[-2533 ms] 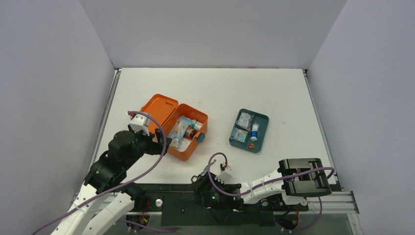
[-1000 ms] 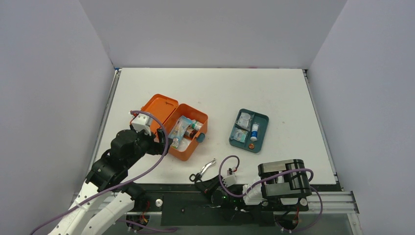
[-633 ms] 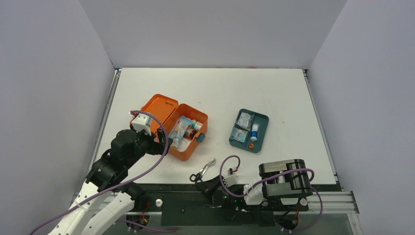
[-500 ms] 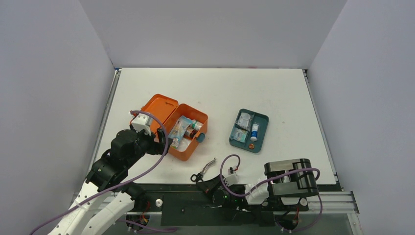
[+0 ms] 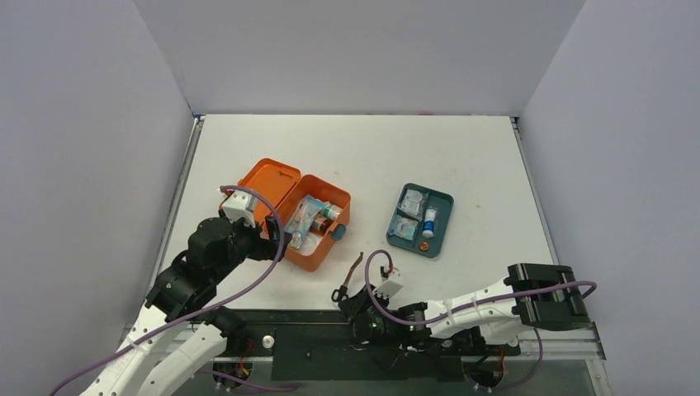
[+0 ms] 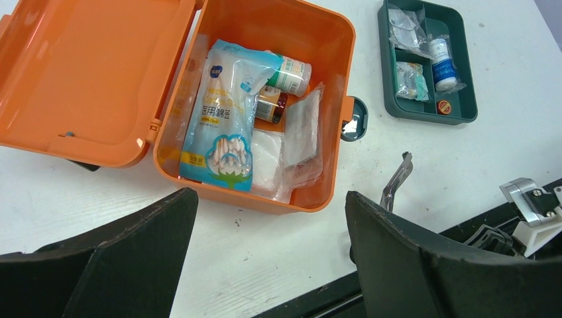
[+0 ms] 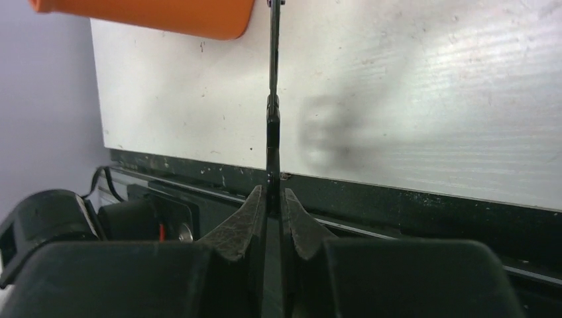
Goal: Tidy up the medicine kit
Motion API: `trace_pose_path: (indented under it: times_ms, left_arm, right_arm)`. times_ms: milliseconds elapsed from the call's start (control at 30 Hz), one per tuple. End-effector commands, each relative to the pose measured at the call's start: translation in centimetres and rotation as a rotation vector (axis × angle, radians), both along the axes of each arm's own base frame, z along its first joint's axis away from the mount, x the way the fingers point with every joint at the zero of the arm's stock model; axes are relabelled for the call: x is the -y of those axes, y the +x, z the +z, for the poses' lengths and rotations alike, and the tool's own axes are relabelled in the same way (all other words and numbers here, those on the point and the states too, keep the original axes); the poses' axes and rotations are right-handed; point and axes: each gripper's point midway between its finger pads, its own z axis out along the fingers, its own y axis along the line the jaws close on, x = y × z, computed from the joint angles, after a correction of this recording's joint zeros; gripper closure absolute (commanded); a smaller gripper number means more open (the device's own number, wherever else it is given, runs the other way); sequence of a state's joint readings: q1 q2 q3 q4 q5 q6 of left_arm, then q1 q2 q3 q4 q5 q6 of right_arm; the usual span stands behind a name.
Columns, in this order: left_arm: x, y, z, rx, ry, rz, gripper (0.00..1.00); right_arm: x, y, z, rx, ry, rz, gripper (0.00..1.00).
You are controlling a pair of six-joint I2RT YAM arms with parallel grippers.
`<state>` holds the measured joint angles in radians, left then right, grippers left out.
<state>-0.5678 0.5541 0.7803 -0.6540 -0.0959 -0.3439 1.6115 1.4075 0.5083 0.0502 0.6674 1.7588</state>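
The medicine kit [image 5: 317,244], an orange box, lies with its lid [image 5: 266,186] thrown open left of centre. It holds a blue swab bag [image 6: 225,112], small bottles [image 6: 289,74] and clear packets. My left gripper [image 5: 276,239] hangs open just at the kit's near-left side, nothing between its fingers [image 6: 132,252]. My right gripper [image 5: 350,302] is shut on the black handle end of a pair of scissors [image 5: 354,272] at the table's near edge. In the right wrist view the scissors [image 7: 272,99] stand edge-on, with the blades pointing up past the kit's right side.
A teal divided tray [image 5: 446,216] right of the kit holds packets, a small white bottle [image 5: 429,220] and a red round item. The black rail [image 5: 314,318] runs along the near table edge. Grey walls enclose three sides.
The right gripper closed on the scissors and lifted and turned them from flat at the table edge to pointing between the kit and the tray. The right elbow swung rightward. The left arm stayed still.
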Motion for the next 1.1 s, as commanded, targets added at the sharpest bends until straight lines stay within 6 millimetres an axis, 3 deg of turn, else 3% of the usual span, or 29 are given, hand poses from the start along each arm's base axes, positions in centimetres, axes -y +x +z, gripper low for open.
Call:
trace_pose_path:
  times_ms: [0, 267, 433, 600, 867, 1033, 1067]
  left_arm:
    - [0.5, 0.1, 1.1, 0.016, -0.027, -0.013, 0.19]
    - [0.6, -0.3, 1.4, -0.007, -0.045, -0.012, 0.17]
    - [0.9, -0.2, 0.6, -0.018, -0.06, -0.016, 0.17]
    - [0.9, -0.4, 0.8, 0.003, -0.073, -0.017, 0.17]
    - [-0.6, -0.3, 1.5, 0.05, -0.079, 0.051, 0.17]
    - [-1.1, -0.2, 1.7, 0.062, -0.082, 0.076, 0.17]
    - [-1.1, -0.2, 1.6, 0.061, -0.08, 0.078, 0.17]
  right_arm:
    - [0.9, 0.6, 2.0, 0.145, -0.168, 0.089, 1.0]
    - [0.7, 0.7, 6.0, 0.224, -0.209, 0.222, 1.0]
    - [1.1, 3.1, 9.7, 0.243, -0.162, 0.219, 1.0]
    - [0.2, 4.8, 13.3, 0.258, -0.162, 0.247, 1.0]
    - [-1.5, 8.5, 15.6, 0.215, -0.093, 0.197, 1.0]
    - [-4.7, 9.9, 16.7, 0.161, 0.01, 0.223, 1.0]
    - [-5.0, 10.5, 16.1, 0.138, 0.011, 0.21, 1.0]
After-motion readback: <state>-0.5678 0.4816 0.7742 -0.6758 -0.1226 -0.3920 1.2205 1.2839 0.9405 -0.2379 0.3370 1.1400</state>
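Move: My right hand already holds the scissors by their handles, near the table's front edge. The orange box lies about 24 cm ahead of it, 7 cm to its left and roughly 1 cm lower. The box's teal latch is some 19 cm ahead and 1 cm left, and the teal tray 24 cm ahead and 20 cm right. From my left hand the box is about 12 cm ahead, 7 cm right and 19 cm below. With my right fingers still shut on the scissors' handle, I lift them about 14 cm, at first almost straight up, then climbing and reaching some 10 cm forward towards the orange box. My wrist tips up and turns counter-clockwise, roughly 15 degrees all told; the climb levels off and I edge slightly left while still going forward. ##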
